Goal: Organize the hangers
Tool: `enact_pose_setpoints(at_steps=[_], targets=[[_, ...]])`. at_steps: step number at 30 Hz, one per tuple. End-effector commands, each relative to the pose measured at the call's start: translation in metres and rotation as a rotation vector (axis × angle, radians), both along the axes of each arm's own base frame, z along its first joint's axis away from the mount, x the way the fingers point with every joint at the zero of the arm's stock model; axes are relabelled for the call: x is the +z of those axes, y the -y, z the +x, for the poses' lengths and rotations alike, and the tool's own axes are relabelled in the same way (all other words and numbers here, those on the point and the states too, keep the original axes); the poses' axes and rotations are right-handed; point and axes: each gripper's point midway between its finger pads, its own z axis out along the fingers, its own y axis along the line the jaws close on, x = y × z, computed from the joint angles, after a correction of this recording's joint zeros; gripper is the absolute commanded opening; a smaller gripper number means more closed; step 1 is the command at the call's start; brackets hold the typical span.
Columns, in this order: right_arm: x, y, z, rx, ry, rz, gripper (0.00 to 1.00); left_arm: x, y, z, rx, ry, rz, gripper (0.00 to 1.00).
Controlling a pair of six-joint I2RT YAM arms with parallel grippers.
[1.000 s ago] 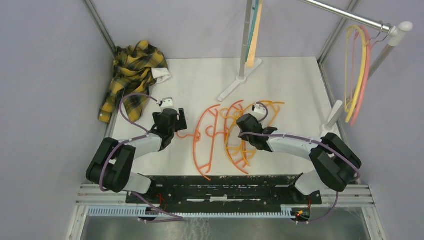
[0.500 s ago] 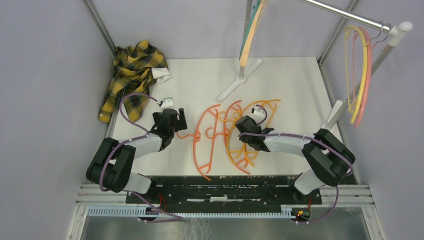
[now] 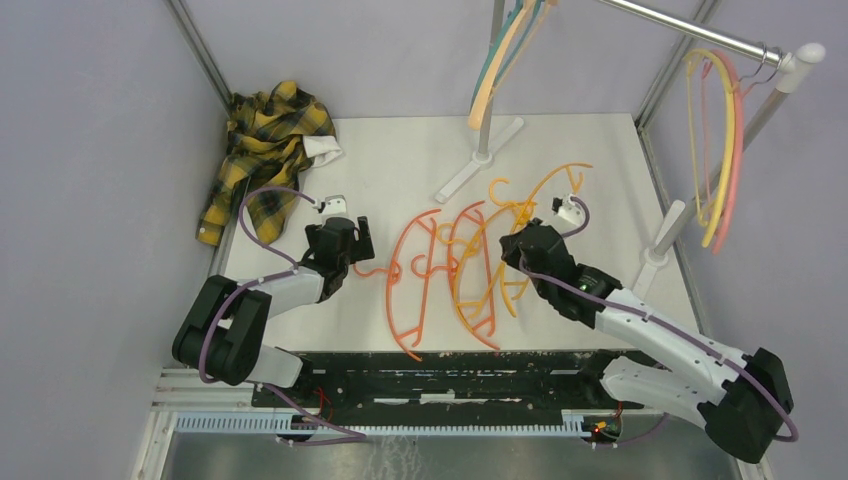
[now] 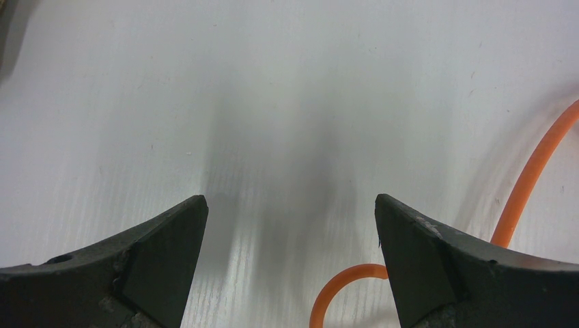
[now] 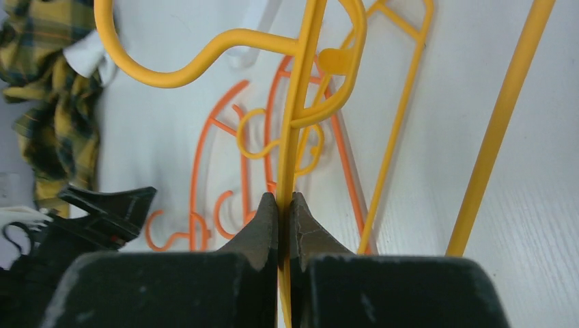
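My right gripper (image 3: pixel 516 250) (image 5: pixel 285 202) is shut on the thin bar of a yellow hanger (image 3: pixel 548 183) (image 5: pixel 300 68) and holds it tilted above the table. Below it lie two orange hangers (image 3: pixel 405 290) (image 5: pixel 205 137) and another yellow hanger (image 3: pixel 480 300), overlapping. The left gripper (image 3: pixel 352 250) (image 4: pixel 290 212) stands open and empty low over the table, with an orange hook (image 4: pixel 341 287) beside its right finger. Yellow and pink hangers (image 3: pixel 720 150) hang from the rail at the right. Peach and teal hangers (image 3: pixel 500 60) hang at the back.
A yellow-black plaid shirt (image 3: pixel 265 150) (image 5: pixel 48 82) lies crumpled in the back left corner. The silver rail (image 3: pixel 690 30) crosses the top right on a pole with a white foot (image 3: pixel 660 245). Another pole and its white base (image 3: pixel 485 150) stand at the back centre.
My right gripper has shut on the yellow hanger and carried it up off the pile. The hung hangers sway. The left arm is still.
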Motion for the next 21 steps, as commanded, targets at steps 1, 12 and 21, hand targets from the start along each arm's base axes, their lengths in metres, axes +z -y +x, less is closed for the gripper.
enact_pose_setpoints(at_steps=[1, 12, 21], targets=[[0.066, 0.001, 0.018, -0.023, 0.124, 0.097, 0.01, 0.016, 0.004, 0.011, 0.031, 0.063, -0.062, 0.99], [0.197, -0.017, 0.07, 0.041, 0.338, 0.287, 0.01, 0.017, 0.003, 0.011, 0.034, 0.066, -0.063, 0.99], [0.307, -0.018, 0.101, 0.051, 0.535, 0.356, 0.01, 0.018, 0.004, 0.011, 0.028, 0.074, -0.067, 0.99]])
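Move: The yellow hanger is already pinched in the right hand; the free stretch of rail it is headed for lies roughly 18 cm ahead, 3 cm left and some 36 cm above that hand. The hanging beige and teal hangers are about 20 cm ahead, 8 cm left and 28 cm up; another yellow hanger lies on the table level with the hand, 9 cm left and 15 cm below. From the left hand that rail stretch is around 12 cm ahead, 34 cm right and 48 cm up. The yellow hanger is carried steeply upward and then forward as well by the right arm, off from over the table hangers towards the rail: about 24 cm up and 10 cm out, drifting slightly right before easing a little left. The wrist tips the fingers up by some 20 degrees and rolls the hand's left side up, while the shut fingers keep their hold beside the hook. ##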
